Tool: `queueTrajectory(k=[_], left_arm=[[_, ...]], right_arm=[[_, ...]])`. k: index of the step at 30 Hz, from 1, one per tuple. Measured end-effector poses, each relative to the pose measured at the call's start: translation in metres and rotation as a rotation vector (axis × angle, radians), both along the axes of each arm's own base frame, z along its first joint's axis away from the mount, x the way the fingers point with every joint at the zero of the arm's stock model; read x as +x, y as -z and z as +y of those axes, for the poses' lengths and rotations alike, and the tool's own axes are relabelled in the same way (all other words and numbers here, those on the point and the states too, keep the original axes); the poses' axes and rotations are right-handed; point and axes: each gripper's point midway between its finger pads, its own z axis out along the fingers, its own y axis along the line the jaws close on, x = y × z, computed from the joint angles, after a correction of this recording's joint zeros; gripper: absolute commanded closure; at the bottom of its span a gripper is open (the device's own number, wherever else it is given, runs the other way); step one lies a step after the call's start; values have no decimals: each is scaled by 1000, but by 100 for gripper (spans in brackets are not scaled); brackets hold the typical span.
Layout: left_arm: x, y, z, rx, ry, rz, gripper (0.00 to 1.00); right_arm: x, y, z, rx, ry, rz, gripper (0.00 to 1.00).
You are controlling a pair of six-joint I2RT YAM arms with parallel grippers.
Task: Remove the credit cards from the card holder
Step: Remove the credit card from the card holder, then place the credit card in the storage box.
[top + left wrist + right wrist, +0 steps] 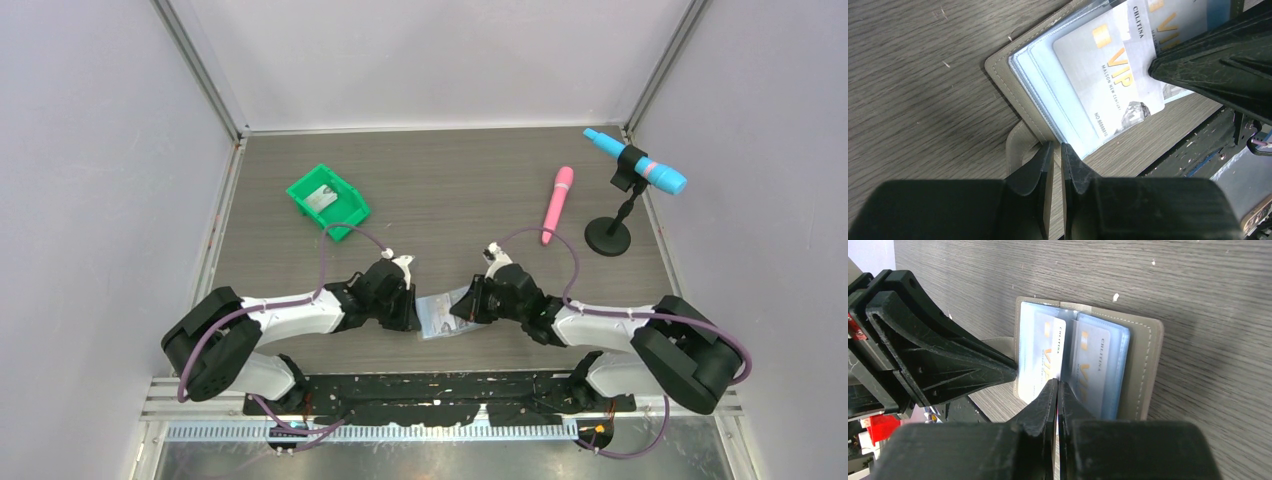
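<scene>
The card holder (440, 318) lies open near the table's front edge, between both grippers. In the left wrist view its beige inner cover (1003, 65) holds clear sleeves, and a white credit card (1108, 75) with gold "VIP" print sticks out of one. My left gripper (1057, 150) is shut on the holder's near edge beside its tab. In the right wrist view two cards show in the sleeves, one on the left (1040, 355) and one on the right (1093, 362). My right gripper (1058, 385) is shut on the left card's edge.
A green bin (328, 200) holding a grey item stands at the back left. A pink stick (557, 203) and a blue microphone on a black stand (635, 165) are at the back right. The table's front edge and black rail lie just in front of the holder.
</scene>
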Motion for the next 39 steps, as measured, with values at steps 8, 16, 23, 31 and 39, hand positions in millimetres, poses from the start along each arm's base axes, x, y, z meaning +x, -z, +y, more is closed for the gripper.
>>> queueTrajectory(k=[8, 16, 23, 31, 39], left_arm=[[0, 0, 0, 3, 3, 0, 85], [-6, -8, 2, 4, 24, 11, 75], [0, -49, -11, -81, 47, -41, 64], [9, -77, -15, -92, 108, -128, 50], [19, -108, -19, -101, 206, -203, 49]], right_arm=[[0, -11, -13, -15, 9, -27, 95], [-1, -29, -23, -12, 10, -77, 95], [-7, -28, -26, -24, -15, -71, 95], [-14, -34, -23, 4, -68, -71, 95], [-26, -44, -13, 52, -171, -77, 95]])
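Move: The right fingers already pinch the credit card by its long right-hand edge, the card's middle about 3 cm to that hand's left, level fore and aft and 1 cm lower. The second card lies some 2 cm to the right hand's right, 1 cm ahead and 3 cm below. From the left hand the held card is about 5 cm right and 2 cm ahead, level in height; the open card holder's middle is 6 cm right, 2 cm ahead, 1 cm down. Keeping its pinch on the card's edge, the right hand draws it rightward and up out of the left pocket, about 2.5 cm across, then backs off 2.5 cm while still rising, some 4.5 cm in all, turning about 10 degrees counter-clockwise. The left fingers rest on the holder's left edge at first, then lift off about 11 cm, edging forward and right and opening to half. ##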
